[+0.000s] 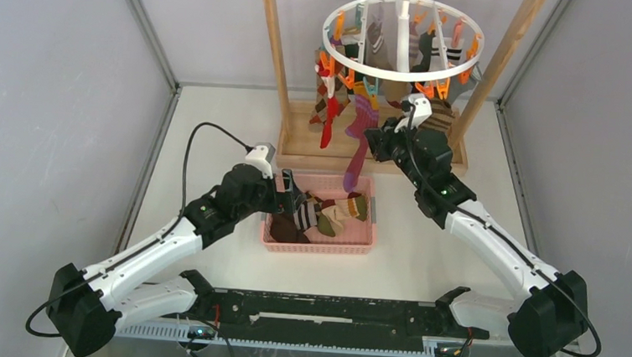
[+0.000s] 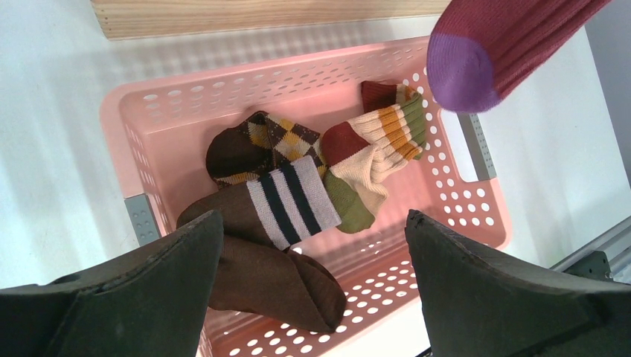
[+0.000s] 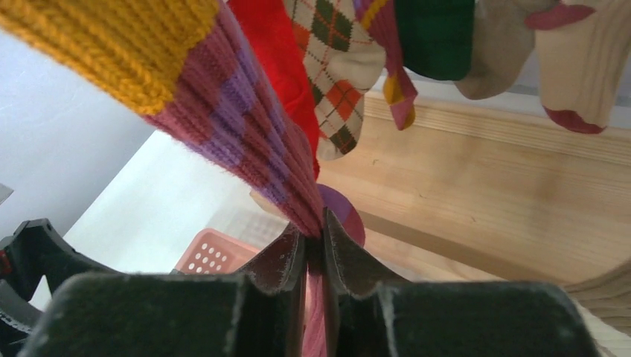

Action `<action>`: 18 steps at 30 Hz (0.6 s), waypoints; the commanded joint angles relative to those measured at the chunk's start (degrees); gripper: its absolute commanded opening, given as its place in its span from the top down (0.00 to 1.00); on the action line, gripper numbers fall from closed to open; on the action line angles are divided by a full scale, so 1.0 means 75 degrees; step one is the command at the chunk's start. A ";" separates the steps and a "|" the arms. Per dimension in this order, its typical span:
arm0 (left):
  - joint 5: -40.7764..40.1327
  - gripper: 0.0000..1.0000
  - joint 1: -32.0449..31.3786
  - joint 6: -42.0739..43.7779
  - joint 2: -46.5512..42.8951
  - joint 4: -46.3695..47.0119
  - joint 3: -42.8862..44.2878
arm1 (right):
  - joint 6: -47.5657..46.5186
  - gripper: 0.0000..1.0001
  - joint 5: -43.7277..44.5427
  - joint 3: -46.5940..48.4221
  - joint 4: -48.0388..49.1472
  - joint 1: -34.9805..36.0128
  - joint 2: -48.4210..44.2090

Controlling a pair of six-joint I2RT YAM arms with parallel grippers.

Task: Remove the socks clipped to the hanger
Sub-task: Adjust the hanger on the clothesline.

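Observation:
The white round hanger (image 1: 327, 30) hangs in the wooden rack with several socks (image 1: 335, 104) clipped to its rim. My right gripper (image 3: 315, 234) is shut on a pink-and-purple striped sock (image 3: 245, 126) with a yellow cuff, pinching it about midway along its length; that sock (image 1: 356, 139) still hangs from the hanger and its purple toe (image 2: 476, 59) dangles over the basket. Red (image 3: 275, 52), argyle (image 3: 335, 67) and green (image 3: 435, 37) socks hang beside it. My left gripper (image 2: 314, 219) stands open over the basket, holding nothing.
A pink plastic basket (image 2: 186, 93) in front of the rack holds several loose socks (image 2: 290, 197), brown, argyle and striped. The wooden rack's base (image 3: 506, 186) lies just behind it and its posts (image 1: 275, 58) flank the hanger. Grey walls close both sides.

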 commanded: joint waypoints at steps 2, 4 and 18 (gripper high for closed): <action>0.0021 0.05 0.0002 0.0084 0.0038 0.0183 0.0287 | 0.0314 0.83 -0.0319 0.0219 0.0259 -0.0403 -0.0387; 0.0021 0.05 -0.0003 0.0116 0.0143 0.0177 0.0399 | 0.0407 0.83 -0.0473 0.0219 0.0228 -0.0600 -0.0486; 0.0046 0.05 -0.0063 0.0179 0.0438 0.0125 0.0899 | 0.1429 0.82 -0.1824 0.0329 0.0011 -0.2695 -0.0435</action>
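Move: The purple striped sock is already pinched in the right fingers, hanging from a teal clip on the hanger's front rim about 8 cm above them, 2 cm ahead and 2 cm left. The right hand is drawing it towards the brown striped sock, some 12 cm right and 4 cm ahead; the red sock hangs 9 cm left and 3 cm ahead. From the open left hand the brown striped sock is roughly 13 cm ahead, 24 cm right and 12 cm higher. The purple striped sock, still held shut in the right fingers, is hauled to the right along the front of the hanger by about 8 cm, slow at first and then faster, drifting slightly forward and up towards the brown striped sock. Meanwhile the wrist turns a little clockwise and rolls left side up, roughly 10 degrees in all. ##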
